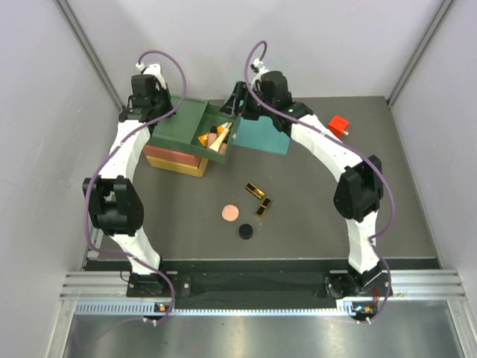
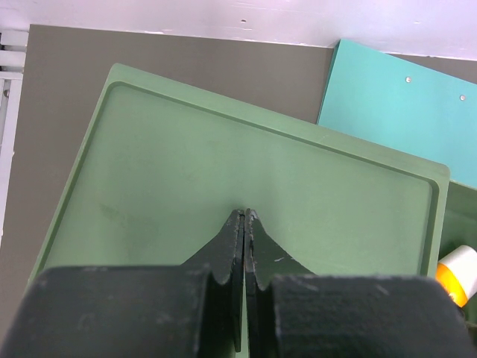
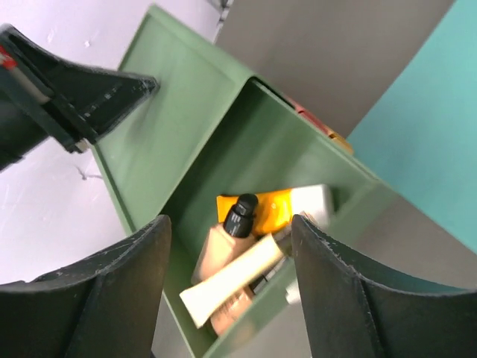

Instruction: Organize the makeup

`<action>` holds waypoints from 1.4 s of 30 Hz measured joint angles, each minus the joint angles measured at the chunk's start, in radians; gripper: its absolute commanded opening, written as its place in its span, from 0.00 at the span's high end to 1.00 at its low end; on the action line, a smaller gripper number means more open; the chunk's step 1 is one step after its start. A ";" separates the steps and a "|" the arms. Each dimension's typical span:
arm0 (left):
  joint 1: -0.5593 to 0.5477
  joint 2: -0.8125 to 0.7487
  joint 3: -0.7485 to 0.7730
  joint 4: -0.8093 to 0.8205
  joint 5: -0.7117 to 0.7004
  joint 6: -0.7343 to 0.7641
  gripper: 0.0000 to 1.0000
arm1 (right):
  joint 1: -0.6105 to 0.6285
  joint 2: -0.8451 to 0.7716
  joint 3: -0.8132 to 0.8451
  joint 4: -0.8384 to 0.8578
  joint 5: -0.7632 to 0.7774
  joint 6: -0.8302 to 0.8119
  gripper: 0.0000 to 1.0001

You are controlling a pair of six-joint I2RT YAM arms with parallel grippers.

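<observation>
The makeup lies in two places. Orange (image 3: 276, 209) and beige tubes (image 3: 231, 277) and a black-capped bottle (image 3: 240, 215) are piled in the open green drawer (image 1: 216, 139). My right gripper (image 3: 229, 224) hangs open right above them with nothing between its fingers; from above the right gripper (image 1: 232, 112) is at the drawer's far end. Two black-and-gold cases (image 1: 253, 190) (image 1: 263, 206), a pink disc (image 1: 229, 214) and a black jar (image 1: 245, 232) lie on the table. My left gripper (image 2: 246, 215) is shut, empty, over the green organizer's top (image 2: 223, 164).
The green organizer (image 1: 179, 125) sits on pink (image 1: 165, 152) and yellow (image 1: 179, 166) layers at the back left. A teal mat (image 1: 261, 136) lies to the right of the drawer, and a red cube (image 1: 340, 124) stands at the back right. Grey walls close in both sides.
</observation>
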 measured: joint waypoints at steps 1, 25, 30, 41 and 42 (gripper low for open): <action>0.000 0.000 0.000 0.000 0.000 0.000 1.00 | -0.008 -0.023 -0.019 0.001 0.004 -0.001 0.38; 0.000 0.000 0.000 0.000 -0.003 0.006 1.00 | -0.142 -0.100 -0.423 0.225 -0.238 0.190 1.00; 0.000 0.000 0.000 0.000 -0.004 0.006 1.00 | -0.123 -0.027 -0.394 0.267 -0.275 0.241 1.00; 0.000 0.002 0.000 0.000 -0.004 0.006 1.00 | -0.083 0.066 -0.232 0.284 -0.296 0.291 1.00; 0.000 0.002 0.001 0.000 -0.003 0.006 1.00 | -0.079 0.073 -0.215 0.283 -0.299 0.293 1.00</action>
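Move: The open right hand is above the pulled-out green drawer. The middle of the drawer's front is about 3 cm to its right, 2 cm back and 8 cm below. Inside, the tan tube lies roughly 3 cm back and 1 cm left, the orange tube 2 cm back and 4 cm left, both some 9 cm down. The box lid's middle is 13 cm left, 3 cm ahead and 5 cm below. From the left hand, the drawer front is about 19 cm right, 7 cm back and 4 cm down. The right hand ends with shut fingertips bearing on the outside of the drawer front near its knob. It first swings about 9 cm right, clear of the drawer, closing its fingers, then sinks some 11 cm while coming back left, tipping down about 20 degrees, and finally pushes left, rising slightly. The left hand stays with closed fingers on the lid. ##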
